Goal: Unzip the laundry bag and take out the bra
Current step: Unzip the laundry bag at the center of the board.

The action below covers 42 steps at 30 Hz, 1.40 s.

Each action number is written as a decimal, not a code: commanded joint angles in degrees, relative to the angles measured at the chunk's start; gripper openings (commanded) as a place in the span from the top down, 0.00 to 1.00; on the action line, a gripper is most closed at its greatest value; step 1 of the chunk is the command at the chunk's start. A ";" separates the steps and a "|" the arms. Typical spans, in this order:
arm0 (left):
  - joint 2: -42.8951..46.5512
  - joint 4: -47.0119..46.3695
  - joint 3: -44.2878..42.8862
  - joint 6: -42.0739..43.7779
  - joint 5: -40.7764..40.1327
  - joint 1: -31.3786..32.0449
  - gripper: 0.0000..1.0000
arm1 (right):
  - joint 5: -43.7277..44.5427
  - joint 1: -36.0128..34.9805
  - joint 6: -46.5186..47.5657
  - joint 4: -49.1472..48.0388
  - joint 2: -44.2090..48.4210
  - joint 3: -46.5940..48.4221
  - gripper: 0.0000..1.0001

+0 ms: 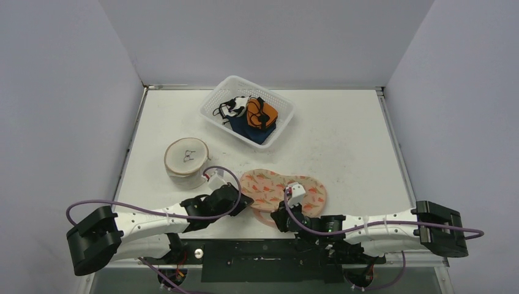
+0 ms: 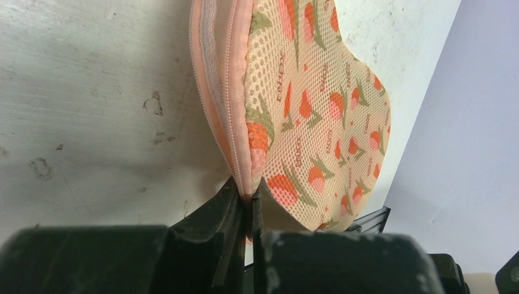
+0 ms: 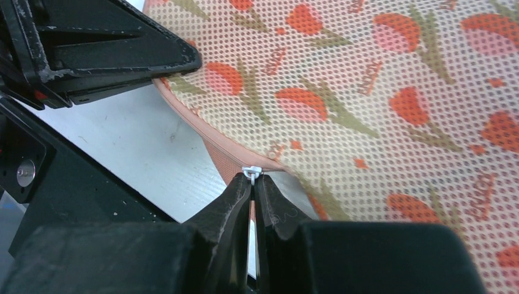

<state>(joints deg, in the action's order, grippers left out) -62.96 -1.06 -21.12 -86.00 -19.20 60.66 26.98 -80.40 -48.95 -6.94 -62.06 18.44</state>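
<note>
The laundry bag (image 1: 287, 187) is a peach mesh pouch printed with red tulips, lying flat near the table's front edge. My left gripper (image 1: 246, 201) is shut on its left rim; in the left wrist view the jaws (image 2: 251, 196) pinch the pink zipper seam (image 2: 235, 92) of the bag (image 2: 318, 110). My right gripper (image 1: 276, 214) is at the bag's near edge. Its fingertips (image 3: 253, 179) are shut on the small white zipper pull (image 3: 251, 171), beside the mesh (image 3: 379, 92). The bra is hidden.
A white slatted basket (image 1: 208, 105) with dark and orange garments stands at the back centre. A round beige zipped pouch (image 1: 186, 160) sits left of the bag, close to my left arm. The left gripper's body (image 3: 122, 55) is close to the right one.
</note>
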 commanded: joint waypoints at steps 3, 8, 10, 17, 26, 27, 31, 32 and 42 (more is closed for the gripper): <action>1.93 4.39 -1.15 2.19 -4.61 -2.78 1.00 | 3.85 -0.72 -2.54 6.72 5.29 -0.85 0.95; 2.56 5.01 -1.03 3.27 -4.31 -5.16 1.00 | 4.80 -0.72 -3.15 11.03 7.76 -1.01 0.95; 2.58 4.96 -1.17 4.08 -3.89 -6.33 1.00 | 5.09 -0.72 -3.51 11.83 8.69 -1.32 0.95; 2.81 6.18 -3.22 7.45 -2.14 -8.43 1.00 | 5.06 -0.72 -3.70 10.94 9.84 -2.70 0.95; 11.29 9.50 -2.32 8.39 4.99 -6.85 0.32 | 3.59 -0.65 -0.44 7.37 8.26 -1.93 0.95; 12.16 10.49 -2.53 8.00 4.86 -5.99 0.26 | 3.34 -0.64 -0.18 5.84 8.01 -1.84 0.95; 13.56 13.26 -4.10 5.19 2.45 0.11 0.13 | 2.44 -0.58 0.73 2.91 7.04 -1.70 0.95; 13.34 13.00 -4.40 4.29 1.83 1.81 0.12 | 2.20 -0.55 0.93 2.22 6.67 -1.55 0.95; 4.86 4.12 -5.32 -0.13 -3.42 10.12 0.12 | -2.56 -0.56 9.05 -2.72 1.71 1.97 0.95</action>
<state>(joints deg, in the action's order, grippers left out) -55.99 9.15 -25.04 -83.85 -18.41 70.48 26.55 -80.71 -44.84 -4.10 -59.18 16.75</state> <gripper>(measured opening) 0.878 0.062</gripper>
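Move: The left hand already pinches the bag's rim. From it, the zipper pull, already in the right fingers, is roughly 5 cm back and 6 cm to the right, about 1 cm lower. The laundry bag's middle lies some 2 cm ahead and 10 cm to the right of the left hand, 3 cm down. The pink strap loop hangs about 5 cm back and 4 cm right of that hand, 4 cm below. Pulling apart, the left hand draws the pinched rim left and forward about 4 cm while the right drags the zipper pull some 3 cm to the right. Then the left opens wide, lets the rim go, rises about 3 cm and sweeps back and to the right towards the pull, turning about 15 degrees clockwise; the right keeps its pinch and eases back left. ##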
